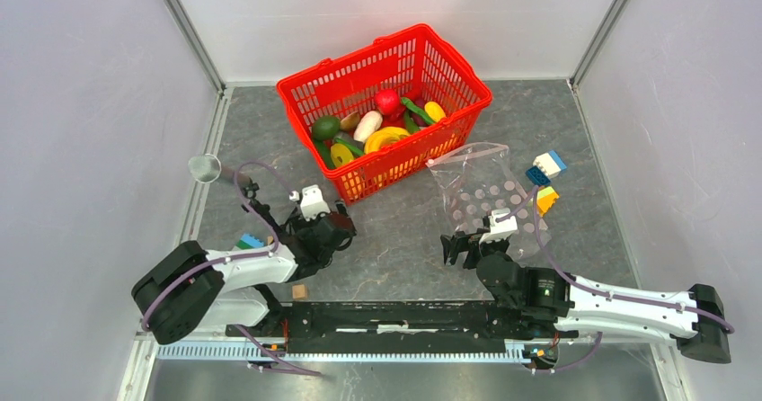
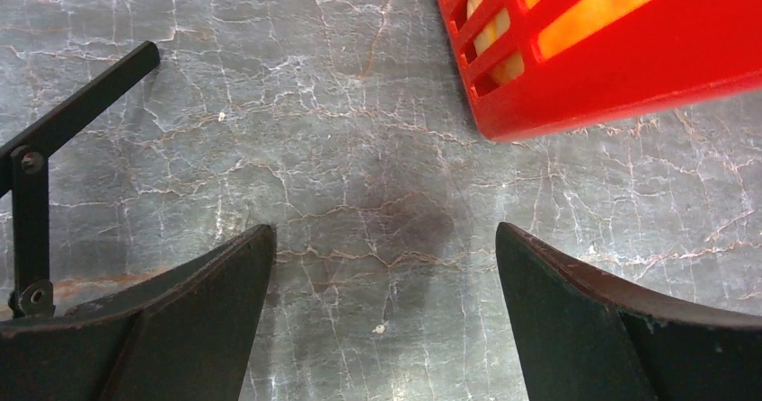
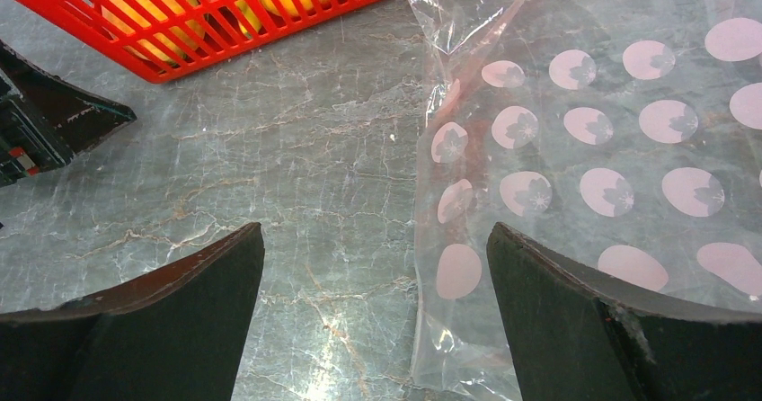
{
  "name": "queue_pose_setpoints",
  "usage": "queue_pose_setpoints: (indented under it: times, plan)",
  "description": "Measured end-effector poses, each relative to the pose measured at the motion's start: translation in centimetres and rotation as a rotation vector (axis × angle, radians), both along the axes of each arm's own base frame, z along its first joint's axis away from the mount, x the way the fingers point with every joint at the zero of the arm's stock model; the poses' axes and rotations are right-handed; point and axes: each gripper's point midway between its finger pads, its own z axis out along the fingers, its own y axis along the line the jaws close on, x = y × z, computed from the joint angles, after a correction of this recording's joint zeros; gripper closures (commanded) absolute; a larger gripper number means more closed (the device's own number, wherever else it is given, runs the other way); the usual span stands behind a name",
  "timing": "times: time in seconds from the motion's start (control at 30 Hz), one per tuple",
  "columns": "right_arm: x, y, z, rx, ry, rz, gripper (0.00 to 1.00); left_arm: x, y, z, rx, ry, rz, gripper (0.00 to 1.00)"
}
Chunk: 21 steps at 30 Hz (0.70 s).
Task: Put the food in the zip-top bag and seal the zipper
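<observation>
The food lies piled in the red mesh basket [image 1: 449, 73]: a red piece [image 1: 387, 101], a white one [image 1: 367, 125], a green one [image 1: 325, 128] and yellow ones [image 1: 386, 138]. The zip-top bag [image 1: 481, 190] lies flat and empty to the basket's right, its zipper [image 1: 467, 155] on the far edge. My left gripper [image 1: 340, 228] is open just in front of the basket's near corner [image 2: 629, 68], with bare table between its fingers [image 2: 384, 230]. My right gripper [image 1: 458, 246] is open at the bag's near left corner [image 3: 375, 228], and the bag's edge [image 3: 467, 266] lies between its fingers.
Coloured bricks [image 1: 545, 181] sit right of the bag. A small wooden cube [image 1: 299, 290] and another brick [image 1: 250, 241] lie by the left arm. A grey round object is at the left. Walls close in the table on three sides.
</observation>
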Motion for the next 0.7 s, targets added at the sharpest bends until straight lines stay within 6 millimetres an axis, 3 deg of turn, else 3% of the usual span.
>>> queue_pose_setpoints:
  times: [0.4,0.7]
  plan:
    - [0.0,0.0,0.0,-0.003,-0.003,0.002,0.02,-0.3,-0.9,-0.1,-0.002,0.016,-0.056,0.00]
    - [0.0,0.0,-0.1,-0.015,-0.002,0.003,0.02,-2.7,-6.2,0.1,0.022,0.051,-0.287,0.00]
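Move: The zip-top bag lies about 39 cm to the right of my left hand, almost level with it fore and aft, some 3 cm lower. The red basket's near corner is close by, roughly 4 cm ahead and 5 cm right of this hand, while the mic stand leans about 15 cm to its left and 2 cm farther out. From my right hand the bag's middle is about 9 cm ahead, 8 cm right and 11 cm below. After barely stirring at first, I draw my left hand back off the leaning mic stand, sweeping it low and level over the bare table about 6 cm right and some 3 cm back, past the basket's near corner and towards the bag. The wrist turns some 15 degrees clockwise, and the fingers stay wide open and empty. ##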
